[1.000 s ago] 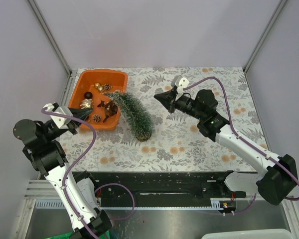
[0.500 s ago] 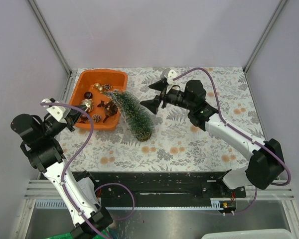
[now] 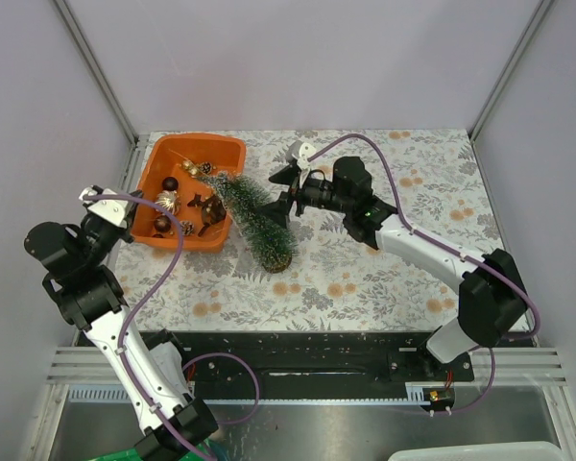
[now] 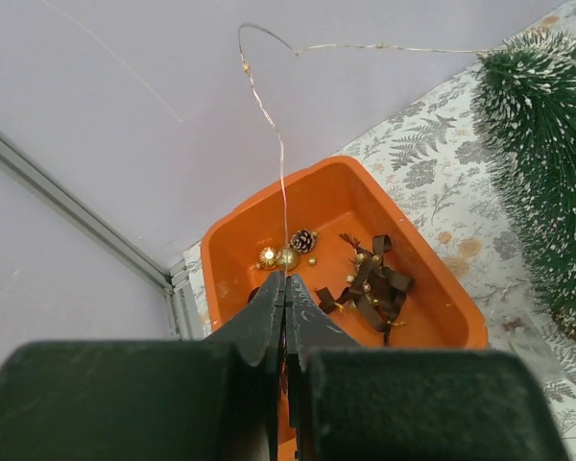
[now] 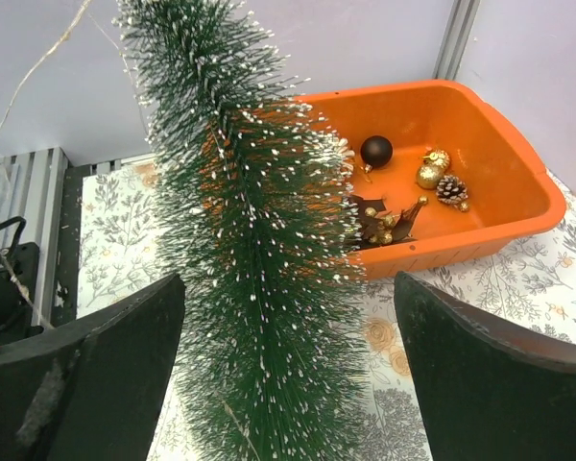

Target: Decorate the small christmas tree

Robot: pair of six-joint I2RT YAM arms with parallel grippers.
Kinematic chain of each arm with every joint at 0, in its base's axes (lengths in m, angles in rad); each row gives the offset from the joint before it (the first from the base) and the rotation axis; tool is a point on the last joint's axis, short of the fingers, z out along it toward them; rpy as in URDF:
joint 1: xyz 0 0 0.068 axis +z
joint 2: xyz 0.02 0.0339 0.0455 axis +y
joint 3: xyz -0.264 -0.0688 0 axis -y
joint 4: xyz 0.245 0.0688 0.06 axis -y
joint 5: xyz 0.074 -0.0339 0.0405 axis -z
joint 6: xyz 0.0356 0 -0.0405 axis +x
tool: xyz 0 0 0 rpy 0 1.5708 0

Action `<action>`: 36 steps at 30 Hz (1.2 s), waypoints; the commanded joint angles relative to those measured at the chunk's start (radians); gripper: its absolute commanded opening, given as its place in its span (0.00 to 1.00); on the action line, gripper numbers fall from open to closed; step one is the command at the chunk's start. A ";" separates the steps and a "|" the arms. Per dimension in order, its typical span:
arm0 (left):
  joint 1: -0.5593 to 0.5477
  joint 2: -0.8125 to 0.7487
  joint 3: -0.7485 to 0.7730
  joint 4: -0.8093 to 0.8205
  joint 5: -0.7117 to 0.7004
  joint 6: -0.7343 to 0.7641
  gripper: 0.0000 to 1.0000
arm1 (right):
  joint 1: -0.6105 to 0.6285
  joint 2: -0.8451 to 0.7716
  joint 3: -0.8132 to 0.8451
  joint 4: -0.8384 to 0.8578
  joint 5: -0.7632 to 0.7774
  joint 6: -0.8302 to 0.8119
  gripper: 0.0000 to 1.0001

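Note:
The small christmas tree (image 3: 256,220) stands leaning on the floral table, its tip over the orange tray (image 3: 227,150). My right gripper (image 3: 281,191) is open, its fingers on either side of the tree's right flank. In the right wrist view the tree (image 5: 254,259) fills the gap of the right gripper (image 5: 288,384), touching neither finger. My left gripper (image 4: 285,288) is shut on a thin light wire (image 4: 281,173). The wire rises from the jaws, loops, and runs toward the tree (image 4: 547,163). From above, the left gripper (image 3: 127,213) sits at the tray's left edge.
The tray (image 4: 458,325) holds gold baubles (image 4: 286,257), a pine cone (image 4: 302,240), brown ribbon (image 4: 376,283) and a dark ball (image 5: 375,151). Grey walls with metal corner posts close in the table at back and sides. A black rail runs along the near edge.
My right gripper has opened and swung left from mid-table to straddle the tree. My left gripper, still shut, has drawn back a little to the left of the tray.

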 commanded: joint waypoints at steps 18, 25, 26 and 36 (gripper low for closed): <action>0.009 -0.018 -0.032 -0.164 0.084 0.177 0.00 | 0.007 0.015 -0.059 0.186 0.072 0.013 0.00; 0.012 -0.047 -0.067 0.459 0.058 -0.458 0.00 | 0.009 -0.044 -0.138 0.221 0.104 0.021 0.00; 0.012 -0.039 -0.062 0.537 0.038 -0.515 0.00 | 0.009 -0.054 -0.153 0.226 0.106 0.025 0.00; 0.012 0.005 0.027 0.812 0.104 -0.815 0.00 | 0.009 -0.103 -0.211 0.232 0.113 0.051 0.00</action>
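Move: From the right gripper, open at the side of the tree, the middle of the leaning Christmas tree lies about 6 cm to the left, 3 cm ahead and 14 cm below. Its bent tip is about 11 cm left and 4 cm ahead, near hand height. From the left gripper, still shut on the thin wire, the tree's middle is some 20 cm right, 9 cm ahead and 21 cm below. From that same hand the orange tray lies roughly 25 cm ahead, 3 cm right and well below, some 33 cm. Nudge the right gripper about 1 cm forward while shutting its fully open fingers on the wire at the tree's side, then ease it back and right about 3 cm. With the left, keep the wire pinched, dip about 5 cm, then sweep up some 13 cm, drifting right and slightly back as the wrist rolls and the fingertips tip upward. ##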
